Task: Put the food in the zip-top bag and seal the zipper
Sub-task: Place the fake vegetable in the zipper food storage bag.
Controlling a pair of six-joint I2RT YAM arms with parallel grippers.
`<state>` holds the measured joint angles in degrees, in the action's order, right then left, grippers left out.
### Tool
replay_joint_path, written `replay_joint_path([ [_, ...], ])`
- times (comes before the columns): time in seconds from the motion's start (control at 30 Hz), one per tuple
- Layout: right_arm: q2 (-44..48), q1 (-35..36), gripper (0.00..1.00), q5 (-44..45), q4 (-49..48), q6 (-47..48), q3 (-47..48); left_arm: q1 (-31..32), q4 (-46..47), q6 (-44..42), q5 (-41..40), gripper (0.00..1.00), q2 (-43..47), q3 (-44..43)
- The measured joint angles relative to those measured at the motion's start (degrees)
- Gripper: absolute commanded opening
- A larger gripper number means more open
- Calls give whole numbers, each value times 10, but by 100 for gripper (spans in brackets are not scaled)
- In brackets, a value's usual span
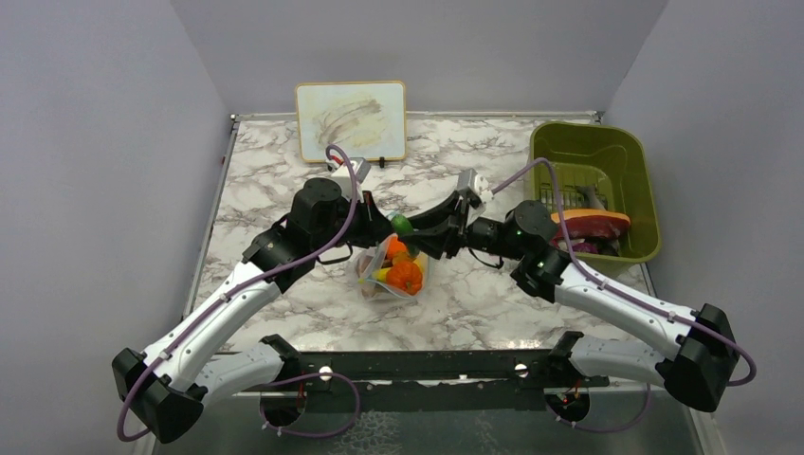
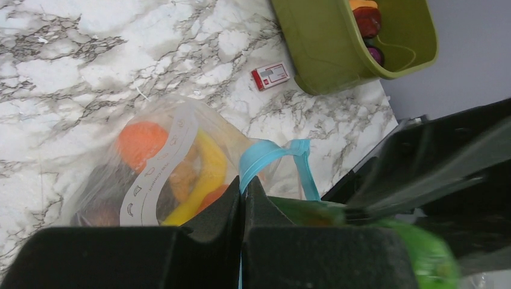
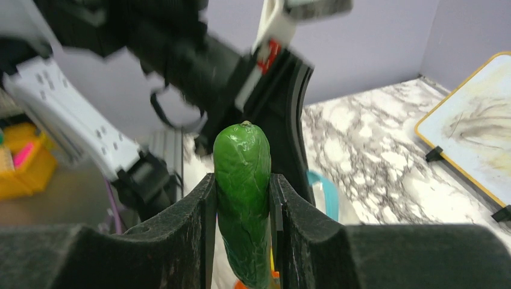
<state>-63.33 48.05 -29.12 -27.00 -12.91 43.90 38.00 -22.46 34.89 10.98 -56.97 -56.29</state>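
Observation:
The clear zip-top bag (image 1: pixel 393 277) lies mid-table, holding a yellow banana (image 2: pixel 208 171), orange round pieces (image 2: pixel 140 141) and darker food. My left gripper (image 2: pixel 243 186) is shut on the light-blue zipper (image 2: pixel 271 153), lifting the mouth edge into a loop. My right gripper (image 3: pixel 242 179) is shut on a green cucumber-like piece (image 3: pixel 242 168) held upright just above the bag's mouth, close beside the left gripper (image 1: pixel 379 232). From above, the green piece (image 1: pixel 402 224) shows between the two wrists. The right gripper (image 1: pixel 414 235) partly hides the bag's opening.
An olive-green bin (image 1: pixel 593 152) at the right rear holds red, orange and purple toy pieces (image 1: pixel 595 226). A small red-and-white card (image 2: pixel 270 75) lies by the bin's wall (image 2: pixel 325 48). A whiteboard (image 1: pixel 351 120) leans against the back wall.

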Motion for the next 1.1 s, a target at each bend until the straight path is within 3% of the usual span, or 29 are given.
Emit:
replay_joint_path([
  [0.33,-17,1,19,-93,8,187,-37,0,-7,-1,55,0,14,0],
  [0.63,-21,4,23,-92,141,338,-22,0,-23,-12,68,0,28,-1],
  [0.73,-41,10,32,-80,191,362,8,0,-27,-12,72,0,28,-1],
  [0.9,-81,23,56,-42,258,376,56,0,-27,-12,75,0,27,-2],
  [1.1,-87,27,63,-1,317,387,65,0,-27,-12,75,0,23,-2],
])
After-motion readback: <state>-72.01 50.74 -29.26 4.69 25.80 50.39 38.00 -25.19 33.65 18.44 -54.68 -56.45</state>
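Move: The right fingers still hold the green cucumber, hanging tail down; the mouth of the zip-top bag lies about 2 cm back and 1 cm left of that hand, some 9 cm below. In the bag, the pumpkin sits roughly 4 cm back, 1 cm left and 18 cm below the right hand, the orange about 1 cm back, 3 cm left and equally low. From the left gripper, still pinching the rim, the mouth is about 3 cm back, 5 cm right and 3 cm below. Lower the right gripper about 12 cm into the bag mouth, easing slightly back and then forward again, while its fingers tip downward some 30 degrees; near the bottom, open them and let go of the cucumber. Meanwhile keep the left fingers shut on the bag's rim and draw it a little back, with a slight clockwise turn. ##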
